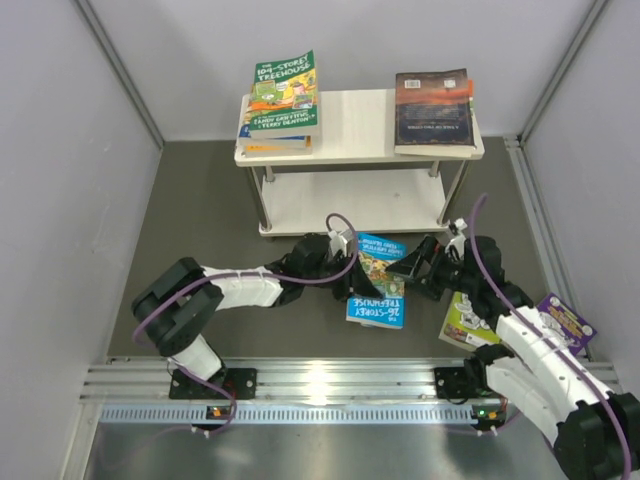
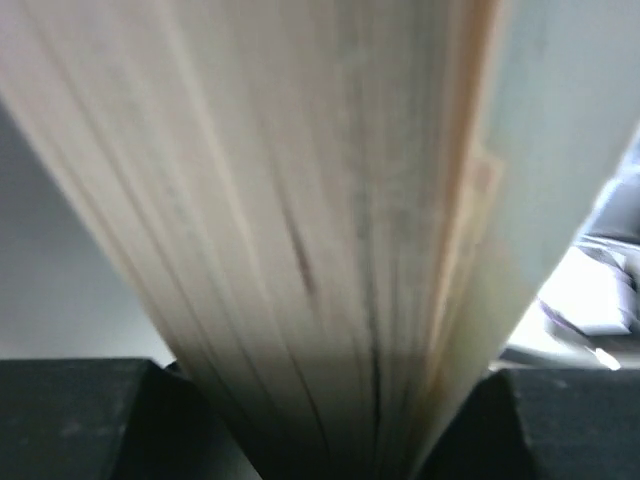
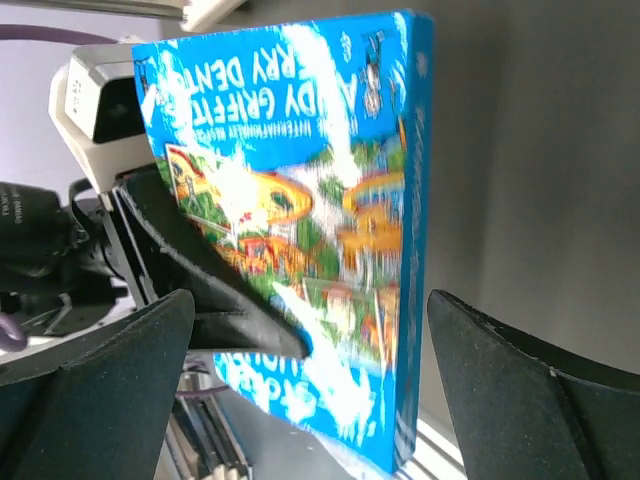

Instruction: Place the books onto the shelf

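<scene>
A blue book (image 1: 378, 290) is tilted up on the dark floor in front of the shelf (image 1: 360, 125). My left gripper (image 1: 345, 262) is shut on its left edge. In the left wrist view the book's pale page edges (image 2: 330, 250) fill the space between the two dark fingers (image 2: 80, 420). My right gripper (image 1: 410, 265) is open just right of the book. In the right wrist view the blue cover (image 3: 330, 200) stands between its wide-spread fingers (image 3: 530, 400), apart from both. A stack of books with a green cover on top (image 1: 283, 100) and a dark brown book (image 1: 432, 112) lie on the shelf's top board.
A lime book (image 1: 462, 322) and a purple book (image 1: 567, 322) lie on the floor beside the right arm. The shelf's lower board (image 1: 350, 200) holds nothing. Grey walls close in left, right and behind. A metal rail (image 1: 330, 385) runs along the near edge.
</scene>
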Action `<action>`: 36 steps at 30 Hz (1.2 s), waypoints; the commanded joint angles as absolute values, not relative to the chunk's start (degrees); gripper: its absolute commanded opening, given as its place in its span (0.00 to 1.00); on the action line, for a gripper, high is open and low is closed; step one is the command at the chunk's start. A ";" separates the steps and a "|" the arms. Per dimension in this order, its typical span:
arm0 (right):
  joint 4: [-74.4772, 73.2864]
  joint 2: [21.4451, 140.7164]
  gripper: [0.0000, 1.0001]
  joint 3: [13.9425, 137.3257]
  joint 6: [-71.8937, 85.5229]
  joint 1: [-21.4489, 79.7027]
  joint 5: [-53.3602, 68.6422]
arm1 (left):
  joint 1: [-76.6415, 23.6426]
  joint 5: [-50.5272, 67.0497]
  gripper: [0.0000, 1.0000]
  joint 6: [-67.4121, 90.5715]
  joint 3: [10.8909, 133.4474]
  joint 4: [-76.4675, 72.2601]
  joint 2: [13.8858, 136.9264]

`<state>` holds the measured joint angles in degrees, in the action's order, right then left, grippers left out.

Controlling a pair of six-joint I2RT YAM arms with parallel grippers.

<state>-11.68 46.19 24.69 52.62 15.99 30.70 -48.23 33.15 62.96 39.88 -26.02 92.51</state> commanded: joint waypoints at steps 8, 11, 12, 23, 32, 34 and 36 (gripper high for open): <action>-14.06 43.16 0.84 32.60 55.63 15.12 31.12 | -48.34 54.49 0.00 74.53 47.29 -48.00 92.99; -15.46 41.23 0.56 32.96 56.34 15.03 30.15 | -48.43 54.76 0.00 70.16 47.37 -38.45 91.76; -16.16 39.83 0.50 33.13 56.42 14.94 29.71 | -48.43 54.49 0.00 64.83 48.33 -34.23 90.80; -24.87 32.88 0.00 34.10 56.16 15.03 25.67 | -48.51 29.21 0.39 33.76 61.95 26.86 89.04; -40.85 36.20 0.00 40.60 52.56 15.03 18.03 | -57.19 -14.91 0.80 30.49 77.60 53.51 82.45; -42.79 36.74 0.00 41.92 52.30 15.03 16.79 | -60.54 -20.00 0.80 30.67 80.50 55.54 81.39; -45.69 37.96 0.00 42.54 52.82 15.03 15.38 | -67.74 -23.19 0.77 30.85 83.49 56.33 81.04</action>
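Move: The treehouse book is off the table, still held by the left gripper, its middle about 3 cm to that gripper's right and 2 cm ahead. The left gripper is taking it to the open right gripper, some 8 cm to the right and 4 cm ahead. From the right gripper the book's middle lies about 6 cm left, 3 cm back and 3 cm below; the green book lies 16 cm right, 8 cm back and 12 cm below, and the lower shelf board some 25 cm ahead, 15 cm left and 10 cm below. Raise the left gripper about 8 cm with the book, easing back and right into the rising right gripper. Close the right fingers on the book's right-hand side, then open the left ones and draw that hand some 9 cm left and a little forward, dipping before it rises, its fingers swinging to point down. Carry the book right and down about 4 cm with the right gripper. ##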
